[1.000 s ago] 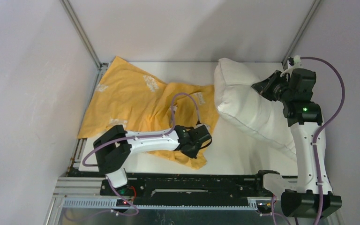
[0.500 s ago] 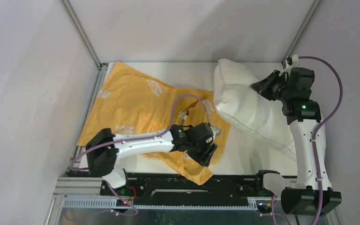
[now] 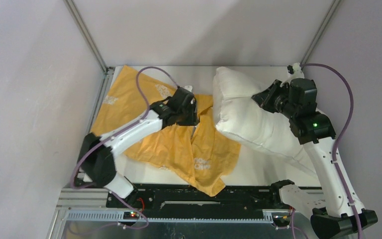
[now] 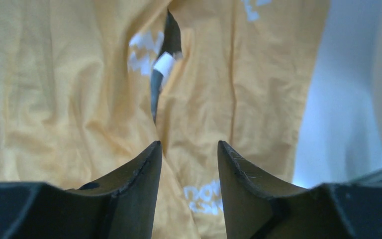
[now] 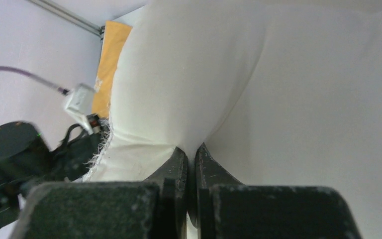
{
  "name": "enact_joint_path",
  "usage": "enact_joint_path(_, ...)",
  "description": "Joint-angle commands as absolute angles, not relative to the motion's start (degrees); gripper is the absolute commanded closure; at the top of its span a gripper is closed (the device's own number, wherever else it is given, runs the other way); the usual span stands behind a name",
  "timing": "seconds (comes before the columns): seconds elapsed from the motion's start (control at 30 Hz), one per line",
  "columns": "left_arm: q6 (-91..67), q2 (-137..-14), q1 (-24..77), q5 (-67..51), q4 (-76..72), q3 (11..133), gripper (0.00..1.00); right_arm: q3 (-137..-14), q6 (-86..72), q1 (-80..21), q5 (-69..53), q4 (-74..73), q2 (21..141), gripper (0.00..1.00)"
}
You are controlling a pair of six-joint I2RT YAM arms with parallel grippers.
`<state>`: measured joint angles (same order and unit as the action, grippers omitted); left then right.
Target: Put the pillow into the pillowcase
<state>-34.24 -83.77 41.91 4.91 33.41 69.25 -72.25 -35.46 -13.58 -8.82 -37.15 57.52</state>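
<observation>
The orange-yellow pillowcase [image 3: 179,149] lies crumpled from the back left to the front middle of the table. In the left wrist view the pillowcase [image 4: 69,89] shows white lettering and a dark slit [image 4: 161,79] between two folds. My left gripper [image 3: 194,118] hovers over its middle, open [image 4: 189,144], with nothing between the fingers. The plump white pillow [image 3: 248,119] lies slantwise at the right, its left end raised beside the case. My right gripper [image 3: 255,98] is shut on a pinch of the pillow's [image 5: 278,74] fabric, seen between the closed fingers [image 5: 191,149].
Grey walls and metal corner posts [image 3: 87,42] enclose the white table [image 3: 258,172]. A black rail [image 3: 204,196] runs along the near edge by the arm bases. A purple cable [image 3: 146,74] loops above the left arm.
My left gripper opened, let go of the pillowcase's near part and swung back over its middle. The right arm carried the pillow's raised end leftward, close to the case.
</observation>
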Motion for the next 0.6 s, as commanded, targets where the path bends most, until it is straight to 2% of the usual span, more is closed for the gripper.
enact_joint_path(0.0, -29.44, -94.02, 40.42, 11.21, 36.05, 77.52, 0.52, -72.94, -37.65, -12.31, -7.08, -29.6, 56.39, 1.0)
enact_joint_path(0.3, -29.05, -104.45, 38.91, 13.05, 34.13, 79.66, 0.52, -71.98, -38.34, -13.65, -8.06, -28.07, 53.69, 1.0)
enact_joint_path(0.57, -28.97, -108.7, 36.26, 5.74, 30.6, 79.16, 0.55, -71.94, -38.55, -20.38, -4.95, -26.15, 55.57, 1.0)
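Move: The pillowcase's slit-like opening, with the label in it, lies about 8 cm ahead of the left gripper, barely 1 cm to its right and some 13 cm below. The lifted pillow end stands roughly 10 cm to the left gripper's right and 7 cm ahead, about level in height; the white print on the case is 7 cm back, 4 cm right and 13 cm below. From the right gripper, the opening is some 22 cm left, 7 cm ahead and 30 cm below. Bring the left gripper down about 11 cm to the pillowcase opening, taking some 5 cm of forward reach mostly at the start, and roll it nearly 20 degrees so its left side rises, fingers kept half open. Stop with the tips close over the near part of the slit. Keep the pillow pinched and lifted in the right gripper, easing it about 1 cm left, back and up towards the end. ##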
